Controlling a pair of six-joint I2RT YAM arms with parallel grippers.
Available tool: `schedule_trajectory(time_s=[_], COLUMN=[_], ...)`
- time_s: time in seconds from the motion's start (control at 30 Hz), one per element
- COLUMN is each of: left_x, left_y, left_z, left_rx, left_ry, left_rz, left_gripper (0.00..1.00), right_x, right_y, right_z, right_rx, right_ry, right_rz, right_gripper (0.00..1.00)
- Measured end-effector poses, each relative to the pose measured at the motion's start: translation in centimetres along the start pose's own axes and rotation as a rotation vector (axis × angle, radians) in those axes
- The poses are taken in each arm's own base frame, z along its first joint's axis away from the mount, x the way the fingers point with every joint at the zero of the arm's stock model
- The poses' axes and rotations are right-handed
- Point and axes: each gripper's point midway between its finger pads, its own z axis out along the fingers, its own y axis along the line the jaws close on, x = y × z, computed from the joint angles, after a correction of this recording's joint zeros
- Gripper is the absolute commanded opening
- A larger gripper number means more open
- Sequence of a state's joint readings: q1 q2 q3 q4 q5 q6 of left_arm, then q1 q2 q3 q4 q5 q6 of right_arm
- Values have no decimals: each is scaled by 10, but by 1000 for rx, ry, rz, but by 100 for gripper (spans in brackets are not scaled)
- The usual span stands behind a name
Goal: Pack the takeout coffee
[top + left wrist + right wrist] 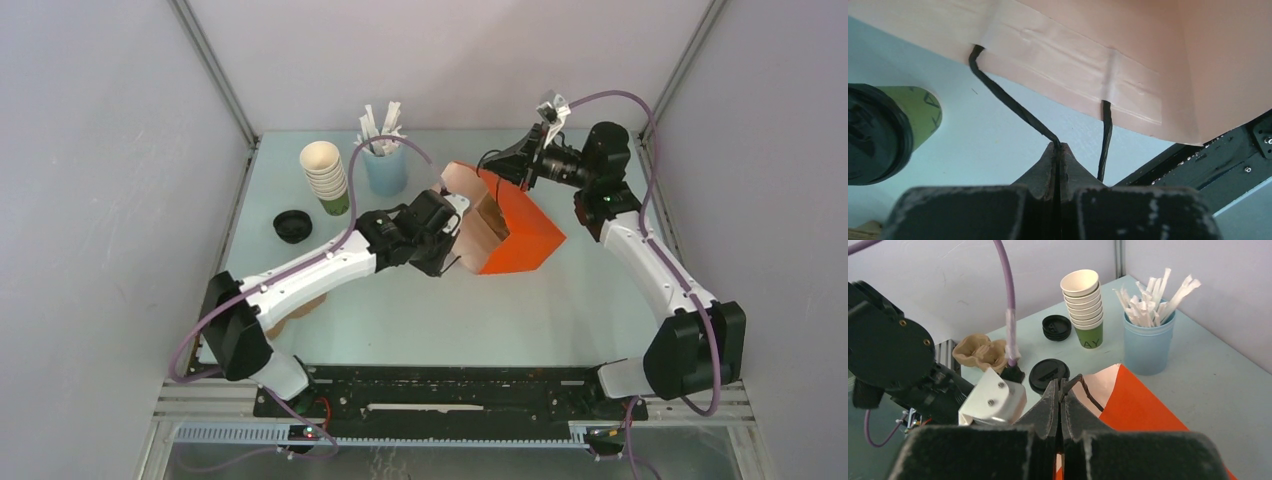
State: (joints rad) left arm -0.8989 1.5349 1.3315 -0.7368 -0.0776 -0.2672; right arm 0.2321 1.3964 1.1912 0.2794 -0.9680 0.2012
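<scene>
The takeout coffee (883, 130), a green cup under a black lid, stands on the table left of my left gripper; the right wrist view shows its lid (1049, 374) from above. In the top view my left arm hides it. An orange paper bag (520, 235) hangs tilted between both grippers, its pale inner side (1098, 45) above the left one. My left gripper (1059, 146) is shut on one black cord handle (1008, 100). My right gripper (1062, 382) is shut on the other handle (1089, 391), at the bag's far top edge (492, 163).
A stack of cream-and-green cups (327, 175) and a light blue cup of white sticks (385, 165) stand at the back. Spare black lids (292, 226) lie at the left. A brown pulp carrier (980, 351) sits under my left arm.
</scene>
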Motion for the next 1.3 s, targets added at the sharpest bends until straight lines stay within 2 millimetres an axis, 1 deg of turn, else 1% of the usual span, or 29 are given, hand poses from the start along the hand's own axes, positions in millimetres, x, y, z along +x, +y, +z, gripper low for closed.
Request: schedule_trajectory(time_s=[0.13, 0.23, 0.37, 0.5, 0.57, 0.67, 0.73, 0.77, 0.8, 0.83, 0.93, 0.97, 1.0, 1.03, 1.1, 1.17, 1.2, 1.23, 1.27, 1.3], left_x=[-16, -32, -65, -97, -108, -120, -123, -124, -125, -124, -117, -115, -114, -114, -114, -111, -109, -108, -104, -100], left_y=[2, 3, 6, 11, 14, 18, 21, 21, 22, 23, 24, 25, 26, 27, 29, 35, 38, 41, 45, 48], left_z=[-13, -30, -59, -85, -90, -87, -82, -80, -77, -74, -74, -76, -79, -83, -94, -113, -126, -141, -162, -179], left_rx=[-6, -5, 6, 1, -8, -17, -25, -27, -30, -34, -46, -51, -57, -63, -74, -96, -106, -112, -120, -123], left_ry=[-30, -51, -127, -199, -217, -218, -199, -190, -177, -165, -128, -119, -115, -115, -124, -147, -169, -199, -241, -276], left_rz=[-1, -1, -17, -36, -48, -68, -85, -91, -97, -107, -138, -144, -152, -159, -166, -168, -169, -172, -178, -183], left_gripper=[0, 0, 0, 0, 1, 8, 14, 18, 25, 32, 59, 66, 71, 77, 86, 91, 93, 96, 98, 99], right_x=[-6, -10, -4, 3, 6, 8, 8, 10, 11, 13, 17, 18, 19, 21, 22, 19, 15, 10, 1, -5], right_y=[-7, -15, -25, -22, -18, -12, -10, -9, -9, -8, -1, 2, 5, 8, 14, 19, 22, 25, 30, 34], right_z=[-8, -17, -40, -69, -85, -105, -112, -113, -113, -112, -105, -103, -101, -100, -103, -113, -120, -127, -136, -143], right_rx=[42, 130, 319, 496, 569, 654, 684, 690, 697, 701, 684, 677, 672, 670, 688, 730, 759, 785, 821, 845], right_ry=[-14, -22, 22, 70, 88, 106, 114, 120, 127, 135, 155, 161, 168, 177, 192, 195, 191, 180, 163, 148], right_rz=[4, 67, 204, 264, 262, 249, 240, 236, 231, 225, 213, 209, 205, 201, 197, 200, 198, 193, 190, 186], right_gripper=[0, 0, 0, 0, 0, 0, 5, 9, 13, 19, 43, 51, 62, 70, 98, 100, 100, 100, 100, 100])
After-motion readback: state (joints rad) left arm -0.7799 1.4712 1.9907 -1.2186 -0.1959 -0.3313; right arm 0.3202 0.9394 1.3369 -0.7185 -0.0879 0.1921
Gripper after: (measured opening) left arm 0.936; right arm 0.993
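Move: Tipped over with its mouth towards the left arm, the takeout bag hangs between both shut grippers, each pinching one black handle. Its middle is about 8 cm ahead of the left hand and 13 cm to the right, near its height; from the right hand it is some 3 cm back, 5 cm right and 20 cm below. The lidded coffee cup stands roughly 10 cm ahead of the left hand, 14 cm left and 10 cm lower. Lifting its handle about 14 cm and some 6 cm forward, the left hand brings up the bag's low side while the right swings about 11 cm right and slightly back, turning some 35 degrees clockwise and tipping down. Both then open wide and release the handles; the left goes on up, left and back, the right farther back. ##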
